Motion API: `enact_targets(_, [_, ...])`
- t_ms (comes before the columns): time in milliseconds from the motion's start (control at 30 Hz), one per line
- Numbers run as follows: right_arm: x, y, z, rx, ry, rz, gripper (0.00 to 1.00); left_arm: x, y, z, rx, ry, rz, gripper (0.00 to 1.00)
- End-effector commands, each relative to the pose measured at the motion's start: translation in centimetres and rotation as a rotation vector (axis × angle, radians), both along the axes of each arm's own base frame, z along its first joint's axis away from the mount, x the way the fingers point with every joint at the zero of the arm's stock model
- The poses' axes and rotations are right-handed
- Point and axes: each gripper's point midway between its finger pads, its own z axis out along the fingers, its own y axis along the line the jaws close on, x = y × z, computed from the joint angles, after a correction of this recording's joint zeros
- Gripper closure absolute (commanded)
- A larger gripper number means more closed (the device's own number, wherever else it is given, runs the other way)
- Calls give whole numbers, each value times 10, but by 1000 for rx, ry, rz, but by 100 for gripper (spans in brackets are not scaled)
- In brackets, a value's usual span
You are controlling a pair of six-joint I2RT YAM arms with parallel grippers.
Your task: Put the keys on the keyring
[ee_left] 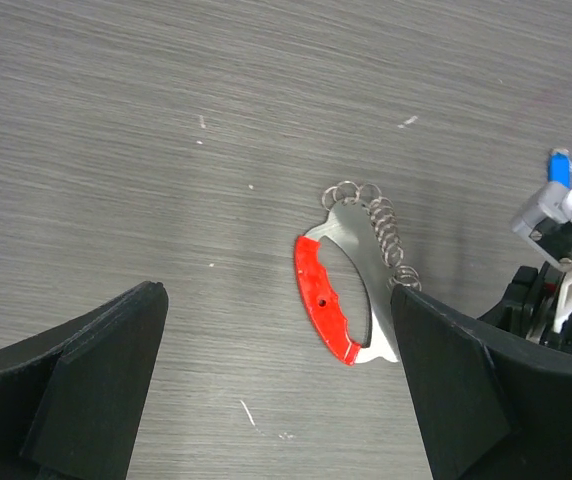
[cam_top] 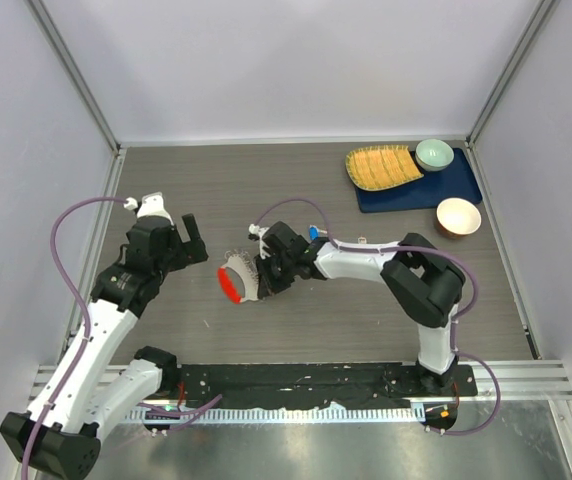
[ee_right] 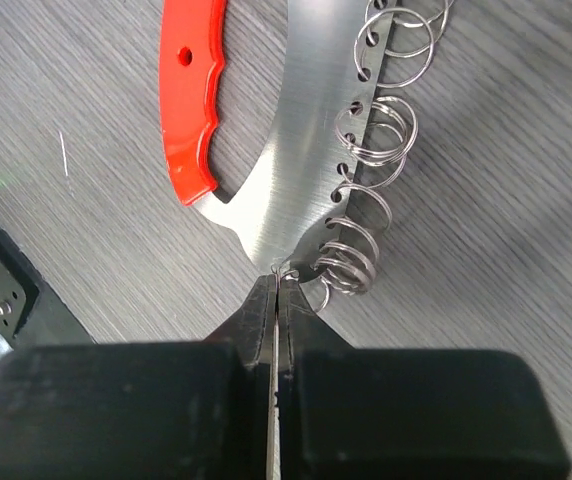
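Note:
The keyring (cam_top: 232, 283) lies flat on the grey table, a silver crescent plate (ee_right: 296, 170) with a red grip (ee_left: 321, 300) and several wire rings (ee_right: 376, 130) threaded along its edge. My right gripper (ee_right: 278, 282) is shut, and its tips pinch a thin wire loop at the plate's pointed end. In the top view the right gripper (cam_top: 262, 274) sits at the keyring's right side. My left gripper (ee_left: 274, 330) hangs open above the table just left of the keyring, with nothing between its fingers (ee_left: 106, 370). From above, the left gripper (cam_top: 184, 240) is apart from the red grip. The keys are on the table behind the right gripper.
At the back right a blue mat (cam_top: 466, 185) carries a yellow woven dish (cam_top: 381, 166) and a pale green bowl (cam_top: 434, 154). A tan bowl (cam_top: 458, 216) stands beside them. A black rail (cam_top: 316, 380) runs along the near edge.

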Motion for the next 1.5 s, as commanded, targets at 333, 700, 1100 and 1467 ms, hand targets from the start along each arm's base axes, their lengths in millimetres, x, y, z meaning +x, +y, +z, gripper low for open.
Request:
enact_targets(333, [19, 3, 183, 425, -663, 163, 99, -13, -48, 64, -128, -349, -346, 1])
enact_targets(700, [-12, -21, 295, 827, -961, 138, 99, -50, -98, 104, -230, -644, -717, 6])
enact_targets(1100, [-41, -34, 300, 920, -989, 227, 99, -73, -149, 93, -405, -539, -1067, 26])
enact_targets(1467, [-54, -39, 298, 945, -990, 269, 99, -92, -162, 86, -433, -520, -1237, 47])
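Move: The right hand's closed fingers already pinch the near end of the keyring, whose middle lies about 5 cm left and 3 cm ahead of them, roughly 1 cm lower. The open left hand hovers some 18 cm above the keyring, which lies 10 cm to its right and 1 cm back. From the right hand, the blue-tagged key is about 13 cm ahead and 12 cm right, the red-tagged key 7 cm ahead and 15 cm right. Right hand lifts the pinched keyring about 25 cm; left swings 15 cm right towards it, fingers partly closing. ##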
